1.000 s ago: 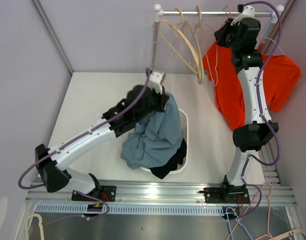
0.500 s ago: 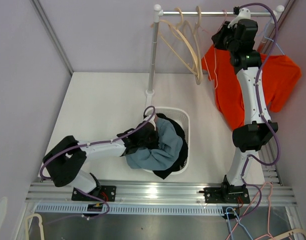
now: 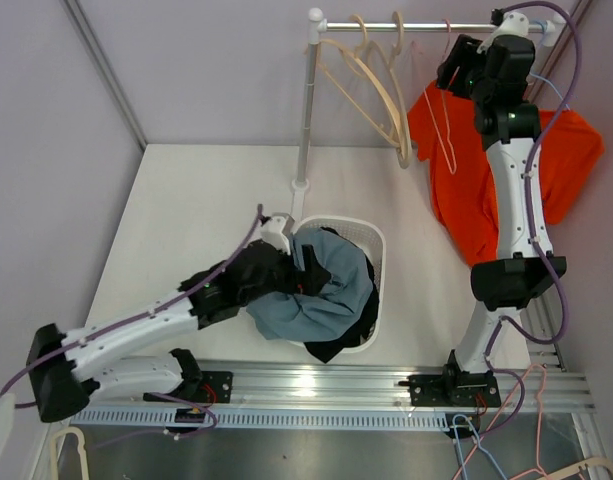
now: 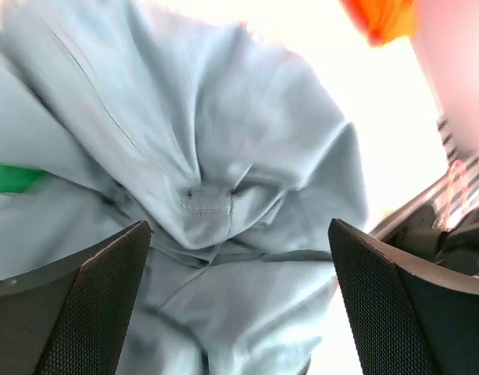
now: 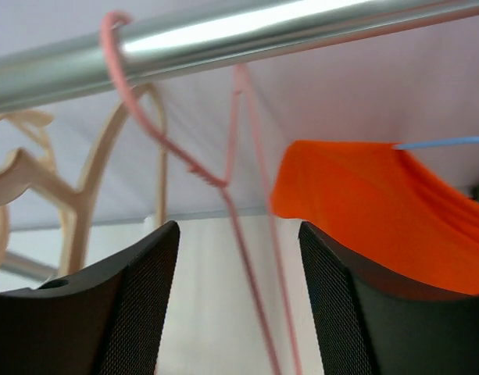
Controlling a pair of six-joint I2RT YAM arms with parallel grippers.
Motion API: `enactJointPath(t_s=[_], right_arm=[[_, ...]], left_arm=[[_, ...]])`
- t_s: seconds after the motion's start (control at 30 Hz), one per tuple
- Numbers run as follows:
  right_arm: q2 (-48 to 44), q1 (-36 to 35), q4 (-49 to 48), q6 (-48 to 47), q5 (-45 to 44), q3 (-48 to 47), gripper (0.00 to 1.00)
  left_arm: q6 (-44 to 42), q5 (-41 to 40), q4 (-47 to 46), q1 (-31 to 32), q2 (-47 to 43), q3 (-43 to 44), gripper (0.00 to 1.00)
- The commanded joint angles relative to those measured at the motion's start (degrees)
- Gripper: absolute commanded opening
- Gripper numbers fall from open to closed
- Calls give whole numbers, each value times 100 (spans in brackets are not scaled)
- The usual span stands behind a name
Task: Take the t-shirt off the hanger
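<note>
An orange t-shirt [image 3: 466, 170] hangs on a blue wire hanger [image 3: 551, 90] from the rail [image 3: 426, 27] at the back right; it also shows in the right wrist view [image 5: 364, 195]. My right gripper [image 3: 456, 70] is up at the rail, open [image 5: 237, 234], with the wire of an empty pink hanger [image 5: 184, 156] running between its fingers, untouched. A blue-grey t-shirt [image 3: 326, 300] lies bunched in the white basket [image 3: 378, 262]. My left gripper [image 3: 298, 262] is open [image 4: 239, 234] right over this cloth [image 4: 223, 117], its fingers wide apart.
Several empty wooden hangers [image 3: 371, 90] hang on the rail left of the pink hanger [image 3: 444, 120]. The rack's upright pole [image 3: 306, 110] stands just behind the basket. A black garment [image 3: 331, 345] lies under the blue-grey shirt. Walls close in left and right.
My left arm has brought the blue-grey shirt down from the air into the basket and now rests over it. My right gripper has shifted slightly right along the rail.
</note>
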State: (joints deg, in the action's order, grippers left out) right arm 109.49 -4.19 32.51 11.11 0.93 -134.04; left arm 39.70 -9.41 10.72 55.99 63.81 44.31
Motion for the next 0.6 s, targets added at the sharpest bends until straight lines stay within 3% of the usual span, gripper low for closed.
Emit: enactJointPath(t_s=[0.0,0.17,0.3,0.57], right_arm=[[-533,163,272,-179,-1101,-376,67],[-1026,304,116,-372,-2709,131,70],[-886,366,-174,-952,-3369,255,98],[-271,1183,-254,-1015,-2713,-34,99]], left_arm=[[-585,-755,1087,26,-746,709,100],[-710,-756,1485,97,-1283,983,100],[-762,-580,1486,141,-1547,851,100],[-964,-254,1459,167,-1626,789,99]])
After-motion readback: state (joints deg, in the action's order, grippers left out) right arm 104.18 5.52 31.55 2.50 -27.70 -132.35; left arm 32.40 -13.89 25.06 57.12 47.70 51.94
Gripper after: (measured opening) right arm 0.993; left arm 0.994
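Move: About 16 cm to the right hand's right and 6 cm ahead, roughly level, is the neck of the blue hanger; the orange t-shirt on it centres about 14 cm right, 5 cm ahead and 18 cm below. The emptied pink hanger's neck is some 3 cm ahead and 3 cm left. For the left hand the blue hanger is roughly 40 cm ahead, 44 cm right and 27 cm up; the blue-grey t-shirt lies straight below, about 11 cm down. Leaving the pink hanger, the right hand sweeps about 18 cm right along the rod towards the blue hanger, drawing back and rising some 6 cm before easing slightly forward and down, while turning some 35 degrees clockwise and opening its part-open fingers fully. The left hand, still wide open, climbs clear of the blue-grey t-shirt and drifts left, its fingers tipping up slightly, then settles back a little. ##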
